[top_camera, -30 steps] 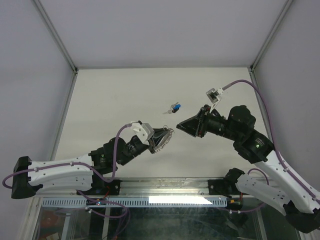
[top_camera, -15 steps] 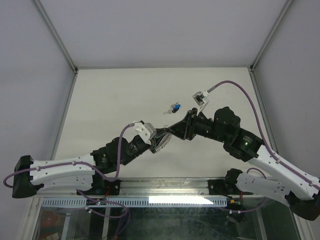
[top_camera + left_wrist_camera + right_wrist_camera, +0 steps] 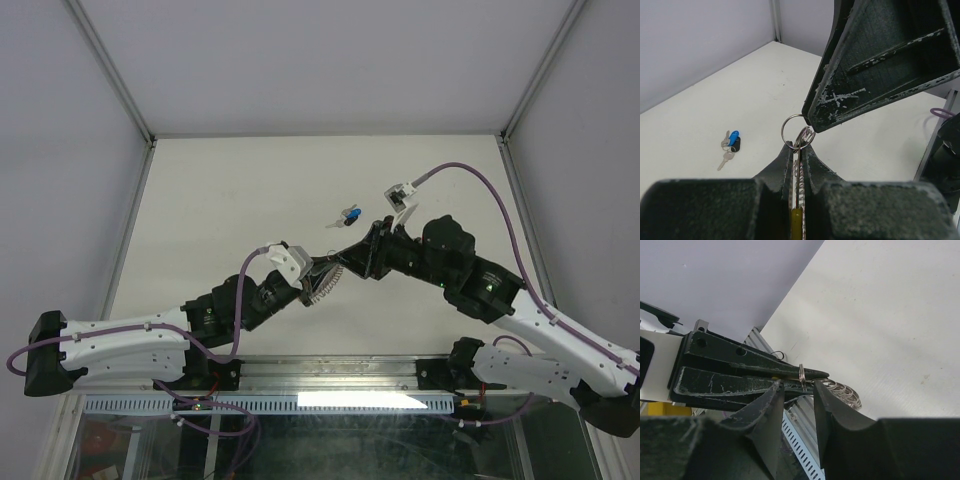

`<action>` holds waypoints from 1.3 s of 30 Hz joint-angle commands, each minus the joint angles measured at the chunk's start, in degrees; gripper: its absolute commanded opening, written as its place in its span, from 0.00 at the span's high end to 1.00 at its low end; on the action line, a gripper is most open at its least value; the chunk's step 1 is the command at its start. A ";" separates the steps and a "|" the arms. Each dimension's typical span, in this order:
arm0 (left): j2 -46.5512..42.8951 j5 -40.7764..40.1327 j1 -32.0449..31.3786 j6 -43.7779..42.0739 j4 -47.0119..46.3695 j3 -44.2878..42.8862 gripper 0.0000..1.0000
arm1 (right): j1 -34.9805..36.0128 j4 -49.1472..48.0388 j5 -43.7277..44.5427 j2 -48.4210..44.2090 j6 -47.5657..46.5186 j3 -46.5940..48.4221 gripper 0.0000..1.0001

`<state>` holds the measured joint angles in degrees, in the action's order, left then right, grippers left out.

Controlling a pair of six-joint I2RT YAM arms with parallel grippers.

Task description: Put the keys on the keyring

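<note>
My left gripper (image 3: 333, 270) is shut on the keyring (image 3: 321, 286), a whitish ribbed ring held edge-on between its fingers (image 3: 798, 175), with the yellow segment (image 3: 797, 222) near the palm. A small silver split ring (image 3: 792, 129) sticks out at the fingertips. My right gripper (image 3: 347, 261) is open, and its jaws stand on either side of that small ring (image 3: 802, 375) at the left gripper's tip. The ribbed coil (image 3: 844, 389) shows just beyond. The keys (image 3: 349, 215), one with a blue head, lie on the table behind the grippers. They also show in the left wrist view (image 3: 730, 145).
The white table (image 3: 230, 200) is bounded by grey walls and metal frame posts (image 3: 130, 215). A slotted metal rail (image 3: 340, 375) runs along the near edge. The right arm's purple cable (image 3: 480, 175) arcs above its wrist.
My right arm has swung left from a gap away until its jaws straddle the left gripper's tip. The left gripper and the keys have stayed in place.
</note>
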<state>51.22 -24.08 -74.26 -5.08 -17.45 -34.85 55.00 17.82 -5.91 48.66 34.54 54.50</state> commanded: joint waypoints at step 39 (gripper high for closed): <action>2.19 3.98 -0.29 -7.44 6.84 -3.90 1.00 | 0.28 12.77 -1.47 6.30 -9.36 13.98 1.00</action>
<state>52.88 -21.98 -74.28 -8.91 -14.50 -36.12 55.18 28.64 -6.07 54.46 28.10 62.46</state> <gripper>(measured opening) 0.025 0.009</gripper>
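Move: The keyring's small metal ring stands out of the left fingertips, about 1 cm ahead, 1 cm right and 1 cm above the left hand. From the open right hand it lies roughly 1 cm ahead, 1 cm left and 1 cm lower, nearly between the tips. The coil hangs level with the right hand fore and aft, 1 cm left and some 5 cm below; the keys lie about 22 cm ahead, 1 cm right and 27 cm below. The metal ring, still held by the shut left fingers, is taken by the right hand: it eases less than 1 cm forward and slightly down, shifts a little left, and its fingers close fully to pinch the ring. Then both hands sink: the right's fingers tip down about 10 degrees, the left hand drops about 1 cm, tips dipping some 5 degrees. ##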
